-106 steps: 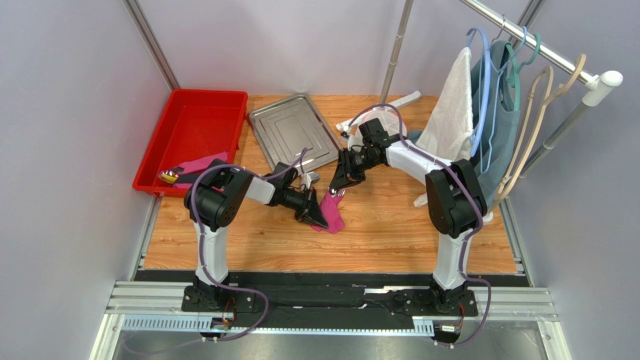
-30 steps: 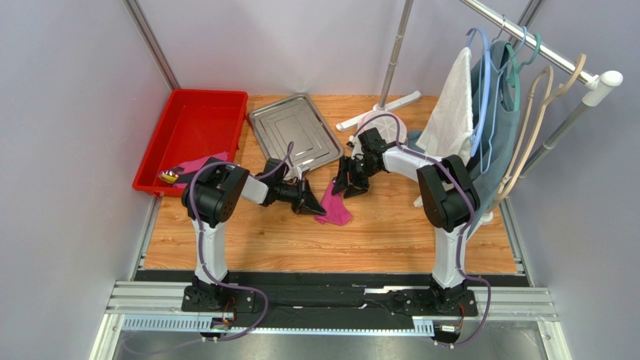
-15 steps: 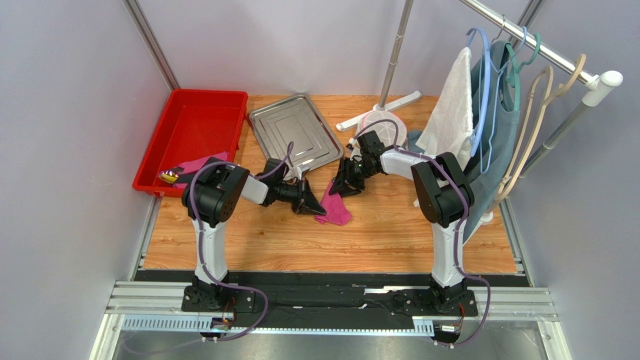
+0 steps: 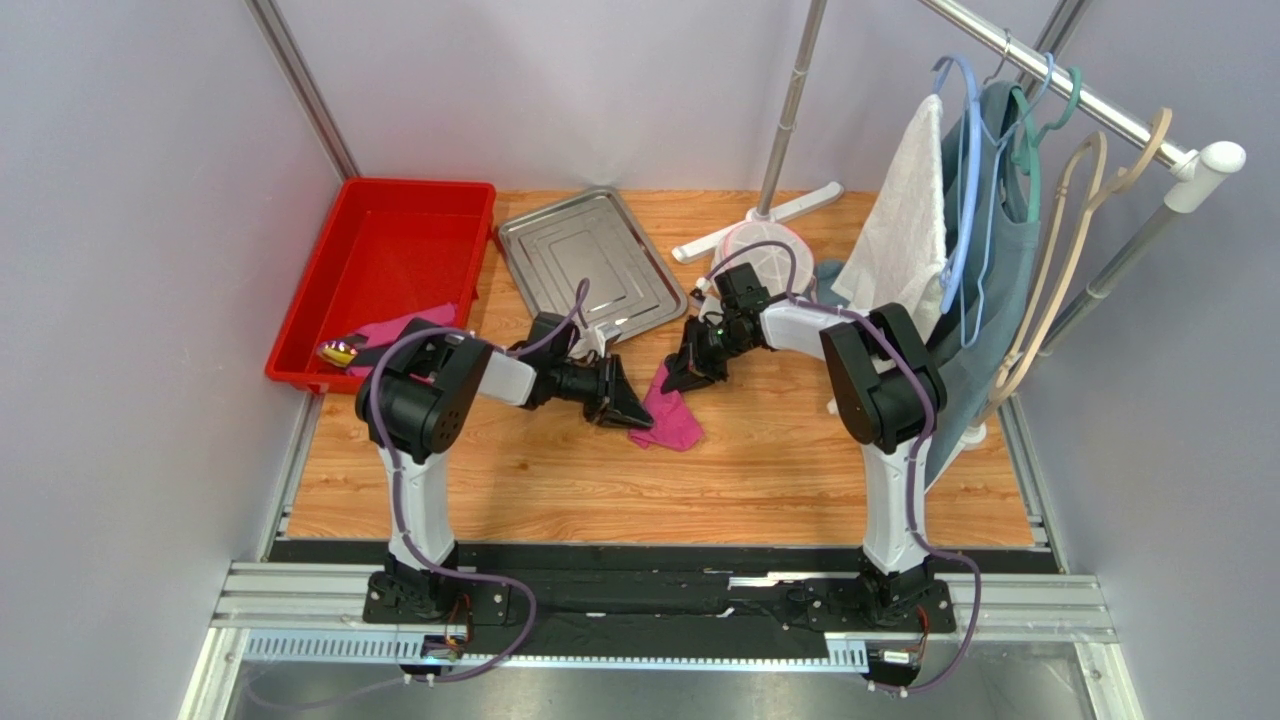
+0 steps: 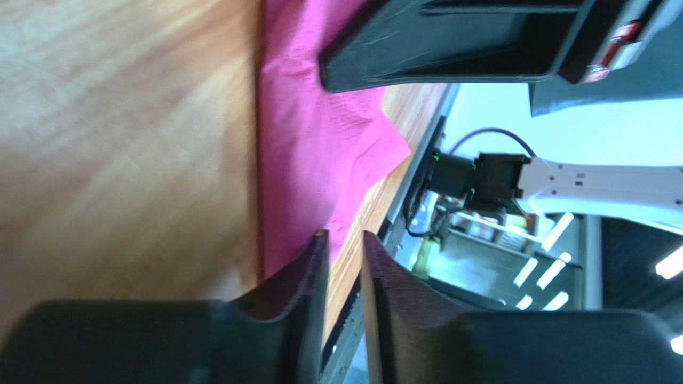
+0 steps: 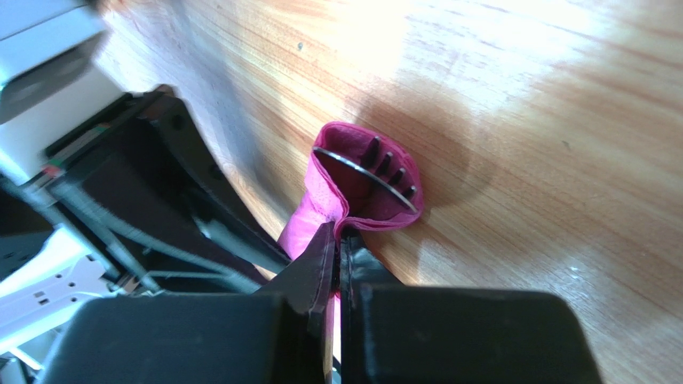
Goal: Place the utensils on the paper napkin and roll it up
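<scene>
The magenta paper napkin [image 4: 669, 413] lies loosely rolled on the wooden table between my two grippers. In the right wrist view the roll's open end [image 6: 365, 188] shows the tines of a fork [image 6: 389, 172] inside; the rest of the utensils is hidden in the roll. My right gripper [image 6: 337, 234] is shut on the napkin's edge, at the roll's far end in the top view [image 4: 684, 369]. My left gripper [image 5: 345, 244] rests low at the napkin's left side [image 4: 621, 405], its jaws a narrow gap apart with nothing between them. The napkin [image 5: 313, 160] lies loosely rolled just beyond its fingertips.
A steel tray [image 4: 579, 270] and a red bin [image 4: 388, 255] holding a pink sheet [image 4: 398, 326] sit at the back left. A clothes rack with hangers and a white towel [image 4: 902, 225] stands at the right, its base [image 4: 759, 233] behind the right arm.
My right gripper has closed onto the napkin's edge. My left gripper has opened a little and no longer pinches anything. The right gripper has come down, and the left has shifted a little sideways.
</scene>
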Controlling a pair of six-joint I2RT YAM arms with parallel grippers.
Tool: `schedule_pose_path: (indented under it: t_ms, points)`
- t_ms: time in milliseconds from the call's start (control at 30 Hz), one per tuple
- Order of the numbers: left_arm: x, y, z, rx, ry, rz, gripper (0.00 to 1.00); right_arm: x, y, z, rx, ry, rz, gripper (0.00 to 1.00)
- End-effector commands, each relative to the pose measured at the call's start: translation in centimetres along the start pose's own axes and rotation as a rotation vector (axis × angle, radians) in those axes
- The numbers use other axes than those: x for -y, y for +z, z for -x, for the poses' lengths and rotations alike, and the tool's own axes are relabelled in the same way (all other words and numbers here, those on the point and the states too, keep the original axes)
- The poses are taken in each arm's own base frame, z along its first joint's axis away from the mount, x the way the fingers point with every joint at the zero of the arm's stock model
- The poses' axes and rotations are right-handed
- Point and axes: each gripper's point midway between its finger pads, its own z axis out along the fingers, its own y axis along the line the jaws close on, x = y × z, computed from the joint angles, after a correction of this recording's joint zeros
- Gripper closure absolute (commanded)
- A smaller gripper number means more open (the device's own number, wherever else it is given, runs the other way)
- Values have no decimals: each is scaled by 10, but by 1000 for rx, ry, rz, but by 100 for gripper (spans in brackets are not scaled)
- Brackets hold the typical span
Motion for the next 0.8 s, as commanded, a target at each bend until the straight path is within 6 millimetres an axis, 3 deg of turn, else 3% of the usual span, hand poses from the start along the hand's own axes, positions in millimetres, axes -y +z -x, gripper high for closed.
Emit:
schedule_pose_path:
  t_ms: [0,133,267,300,333,367,433,567,633,733,767]
  points:
    - [33,-17,18,78,200,46,65,-18,-13,15,68,-129,26,100]
    - [57,-40,9,70,306,82,52,-25,-22,19,89,-161,44,100]
    - [90,-72,11,123,471,115,41,-33,-30,20,110,-190,59,100]
    - [92,-78,14,136,532,138,40,-33,-30,19,109,-194,64,100]
    - [93,-84,11,132,542,157,32,-35,-31,19,111,-194,69,100]
    - [105,-93,14,160,598,162,31,-37,-33,19,116,-201,75,100]
    - [106,-105,15,168,667,214,30,-43,-37,18,125,-211,88,100]
    - [129,-135,22,262,792,277,28,-58,-49,16,142,-244,122,100]
    - [128,-147,30,326,820,362,27,-70,-59,15,157,-277,143,100]
    - [149,-162,27,408,893,355,26,-89,-74,10,174,-330,170,100]
    - [156,-166,18,432,926,332,1,-95,-78,9,179,-348,176,100]
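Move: Beside the left fingers, already part-open, the napkin roll's middle lies about 3 cm to their right and 2 cm ahead, a little lower. The right hand already pinches the roll near its far, fork end: from this hand the roll's middle is some 4 cm back, 1 cm to the right and slightly below, while the fork tines poke out about 3 cm ahead. The metal tray's middle is roughly 19 cm ahead of the right hand and 10 cm to its left. Rising off the near part of the napkin roll, the left hand opens its fingers wide and goes up nearly 18 cm, swinging away to the left later on while it rolls some 50 degrees about its fingers. The right hand keeps the fork end pinched shut and lifts it about 6 cm, slowly at first and then faster, tilting slightly. ##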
